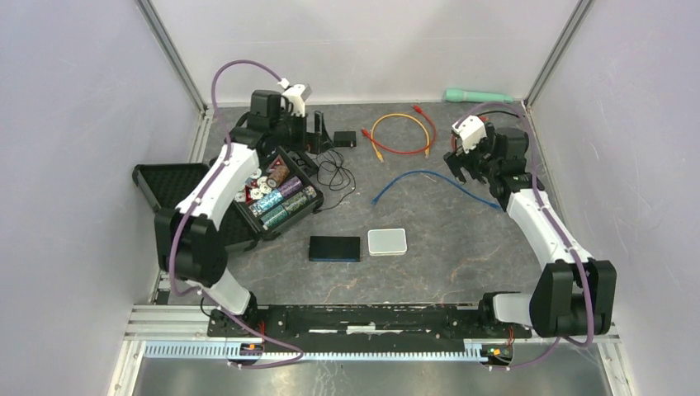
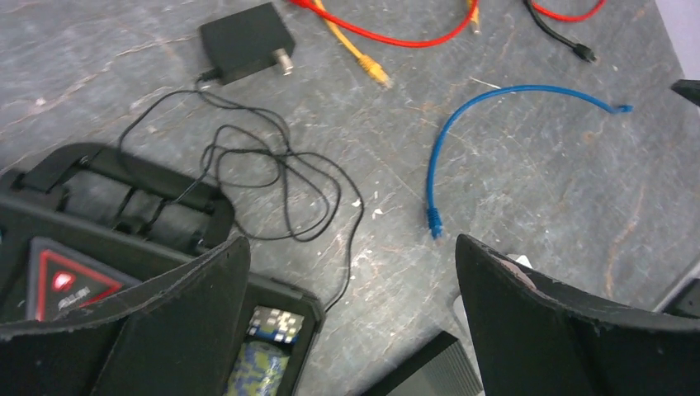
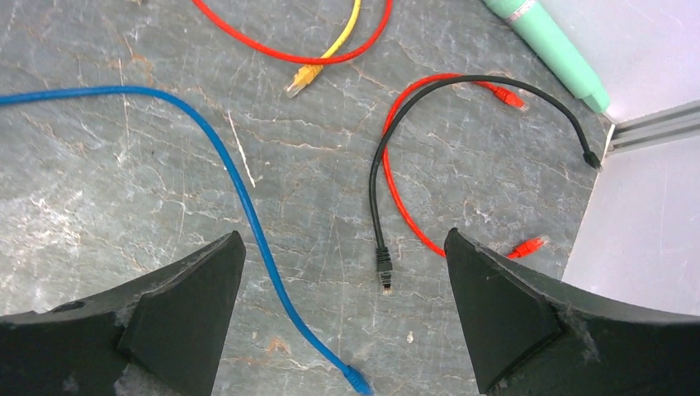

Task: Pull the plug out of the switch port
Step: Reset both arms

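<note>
A flat black box (image 1: 334, 247), apparently the switch, lies at the near middle of the table with no cable running into it. A blue cable (image 1: 421, 175) lies loose on the table. One plug (image 2: 433, 221) points toward the box and the other plug (image 3: 357, 379) rests just below my right fingers. My right gripper (image 3: 342, 247) hovers open over the table at the right (image 1: 465, 172), with a black cable's plug (image 3: 382, 266) lying between its fingers. My left gripper (image 2: 351, 247) hangs open and empty at the back left (image 1: 316, 132).
An open black case (image 1: 276, 198) of poker chips sits at the left. A black adapter (image 1: 345, 138) with a thin tangled wire lies behind it. Red and orange cables (image 1: 402, 136) curl at the back. A silver box (image 1: 386, 241) lies beside the black box, and a green tool (image 1: 475, 96) lies at the back wall.
</note>
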Robot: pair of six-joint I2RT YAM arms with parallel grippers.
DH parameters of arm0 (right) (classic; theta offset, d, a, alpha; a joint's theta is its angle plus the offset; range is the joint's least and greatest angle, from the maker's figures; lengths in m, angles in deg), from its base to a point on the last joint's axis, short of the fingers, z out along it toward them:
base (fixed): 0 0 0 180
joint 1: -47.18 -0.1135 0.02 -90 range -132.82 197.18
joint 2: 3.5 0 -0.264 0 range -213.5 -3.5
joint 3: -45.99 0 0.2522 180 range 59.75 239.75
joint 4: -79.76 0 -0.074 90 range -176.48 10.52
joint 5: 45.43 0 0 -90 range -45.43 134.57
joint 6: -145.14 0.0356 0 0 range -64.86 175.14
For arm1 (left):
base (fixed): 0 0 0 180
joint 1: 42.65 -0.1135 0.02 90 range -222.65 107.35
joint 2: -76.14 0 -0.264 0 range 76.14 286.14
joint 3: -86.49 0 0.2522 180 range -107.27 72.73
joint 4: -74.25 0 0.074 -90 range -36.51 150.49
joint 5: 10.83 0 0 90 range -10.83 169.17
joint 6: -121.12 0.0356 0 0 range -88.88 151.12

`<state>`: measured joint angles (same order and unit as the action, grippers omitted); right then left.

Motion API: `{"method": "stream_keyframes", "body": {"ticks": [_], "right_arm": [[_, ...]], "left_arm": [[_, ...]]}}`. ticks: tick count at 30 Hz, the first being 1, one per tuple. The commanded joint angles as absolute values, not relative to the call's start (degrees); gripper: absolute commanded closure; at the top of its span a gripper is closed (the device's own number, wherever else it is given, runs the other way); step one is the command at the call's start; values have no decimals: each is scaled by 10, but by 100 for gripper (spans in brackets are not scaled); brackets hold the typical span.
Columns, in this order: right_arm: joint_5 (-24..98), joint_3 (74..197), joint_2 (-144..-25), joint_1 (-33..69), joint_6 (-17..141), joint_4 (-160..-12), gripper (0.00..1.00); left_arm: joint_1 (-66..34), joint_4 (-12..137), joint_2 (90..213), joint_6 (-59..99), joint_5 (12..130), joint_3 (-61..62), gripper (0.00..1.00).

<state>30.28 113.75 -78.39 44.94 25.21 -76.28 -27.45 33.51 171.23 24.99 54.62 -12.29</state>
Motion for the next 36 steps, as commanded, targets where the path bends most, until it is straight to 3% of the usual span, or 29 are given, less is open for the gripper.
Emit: {"method": "stream_keyframes", "body": {"ticks": [1,6,16,27,36], "right_arm": [[314,1106,-743,450,319,-828,2],[298,1050,-718,451,330,-848,2],[302,997,-611,450,315,-774,2],[268,1062,-598,450,345,-735,2],[293,933,-487,451,349,-831,2]], "left_arm": [[-300,448,1628,280,577,-43,0],[-301,534,1538,307,595,62,0],[-304,504,1408,333,720,130,0],[-306,447,1343,321,699,168,0],[-306,527,1219,332,719,272,0]]}}
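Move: Below the left hand lies the black cord coil, about 3 cm ahead, 1 cm to its right and 18 down. The chip case's tray is centred roughly 19 cm to that hand's left and level with it, the power adapter 13 ahead and 4 right, and the blue cable's left plug some 5 back and 11 right. From the empty right hand, 13 cm above the table, the blue cable's right plug is about 7 back and 9 right, and the black cable's near plug 4 ahead and 4 right. Withdrawing empty and wide open, both arms head for rest: the left swings left towards the chip case, then mostly back, about 11 cm back and 10 left in all, rising 6 cm, dipping and ending 4 higher as its fingertips tilt up some 25 degrees and turn a little counter-clockwise. The right draws about 8 cm back, away from the black plug, sinking slightly before lifting to end 2 cm higher. ##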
